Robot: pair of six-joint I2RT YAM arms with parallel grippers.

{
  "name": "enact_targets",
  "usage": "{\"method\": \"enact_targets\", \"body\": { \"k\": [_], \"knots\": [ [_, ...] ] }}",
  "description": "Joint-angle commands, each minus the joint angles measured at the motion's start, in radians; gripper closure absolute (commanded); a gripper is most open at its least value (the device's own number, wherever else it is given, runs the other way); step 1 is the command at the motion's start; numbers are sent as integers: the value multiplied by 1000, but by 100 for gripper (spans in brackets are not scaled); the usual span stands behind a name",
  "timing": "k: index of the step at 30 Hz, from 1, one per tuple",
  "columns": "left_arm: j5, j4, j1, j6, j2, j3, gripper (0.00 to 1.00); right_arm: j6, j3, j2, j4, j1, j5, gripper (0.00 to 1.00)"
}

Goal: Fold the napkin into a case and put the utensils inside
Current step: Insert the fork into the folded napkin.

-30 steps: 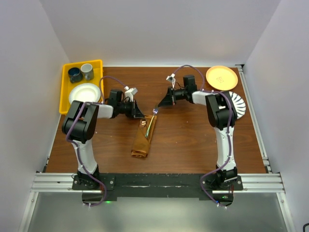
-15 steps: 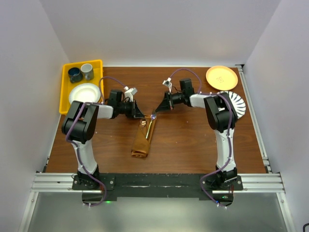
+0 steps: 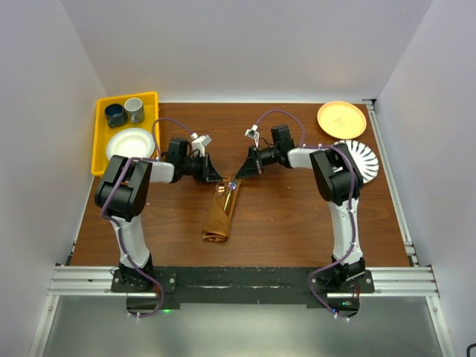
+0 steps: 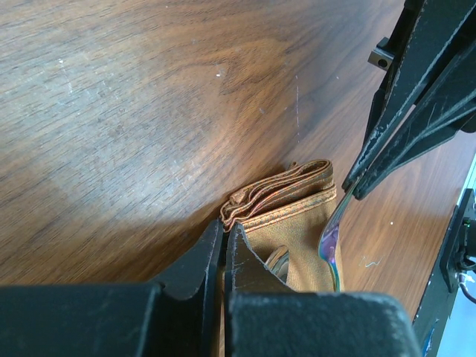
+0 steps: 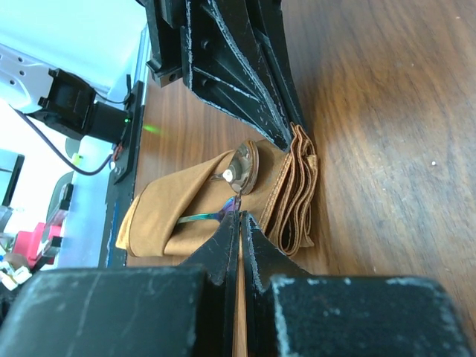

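Observation:
The rust-brown napkin, folded into a narrow case (image 3: 219,216), lies at the table's middle. My left gripper (image 3: 215,177) sits at its far end, shut on the napkin's edge (image 4: 253,216) beside the stacked folds. A silvery spoon tip (image 5: 244,165) sticks out of the pocket mouth. My right gripper (image 5: 239,216) is shut on an iridescent utensil (image 4: 331,239), holding it by its upper end over the case opening (image 5: 223,190). Its handle (image 5: 199,217) slants down onto the cloth. In the top view the right gripper (image 3: 239,174) hangs just right of the left one.
A yellow tray (image 3: 99,134) at the back left holds two cups (image 3: 115,114) and a white plate (image 3: 132,143). An orange plate (image 3: 341,119) and a white fluted plate (image 3: 366,161) sit at the back right. Bare wood surrounds the case.
My right gripper has moved left and down toward the case with the utensil, bringing it over the pocket mouth. The left gripper has stayed put.

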Motion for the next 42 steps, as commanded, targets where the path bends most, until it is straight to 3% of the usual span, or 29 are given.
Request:
{"method": "enact_targets", "body": {
  "k": [1, 30, 37, 42],
  "knots": [
    [-63, 6, 4, 7, -19, -17, 100, -47, -7, -28, -20, 29, 5, 100],
    [-62, 11, 4, 4, -19, -24, 100, -231, 38, 29, -250, 77, 36, 100],
    [-63, 11, 4, 1, -25, -27, 100, -267, 79, 32, -323, 78, 72, 69],
    [-66, 11, 4, 2, -30, -29, 100, -291, 93, 19, -351, 77, 112, 57]
  ]
}}
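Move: The fork's tines are already in my right fingertips and its handle already reaches under the napkin's flap. The pocket mouth it is going into lies about 9 cm back, 3 cm left and 5 cm below my right hand. The spoon head is some 4 cm back and 5 cm left of that hand, 4 cm lower. From my left hand, shut on the napkin's far left corner, the pocket mouth is about 9 cm back, 1 cm right and slightly lower. I draw my right hand back about 3 cm while sinking about 3 cm, drifting 1 cm left, to slide the fork's handle deeper under the flap beside the spoon. Near the bottom I open those fingers to over a third and let go of the tines. My left hand stays in place, keeping its pinch on the napkin's far corner. ##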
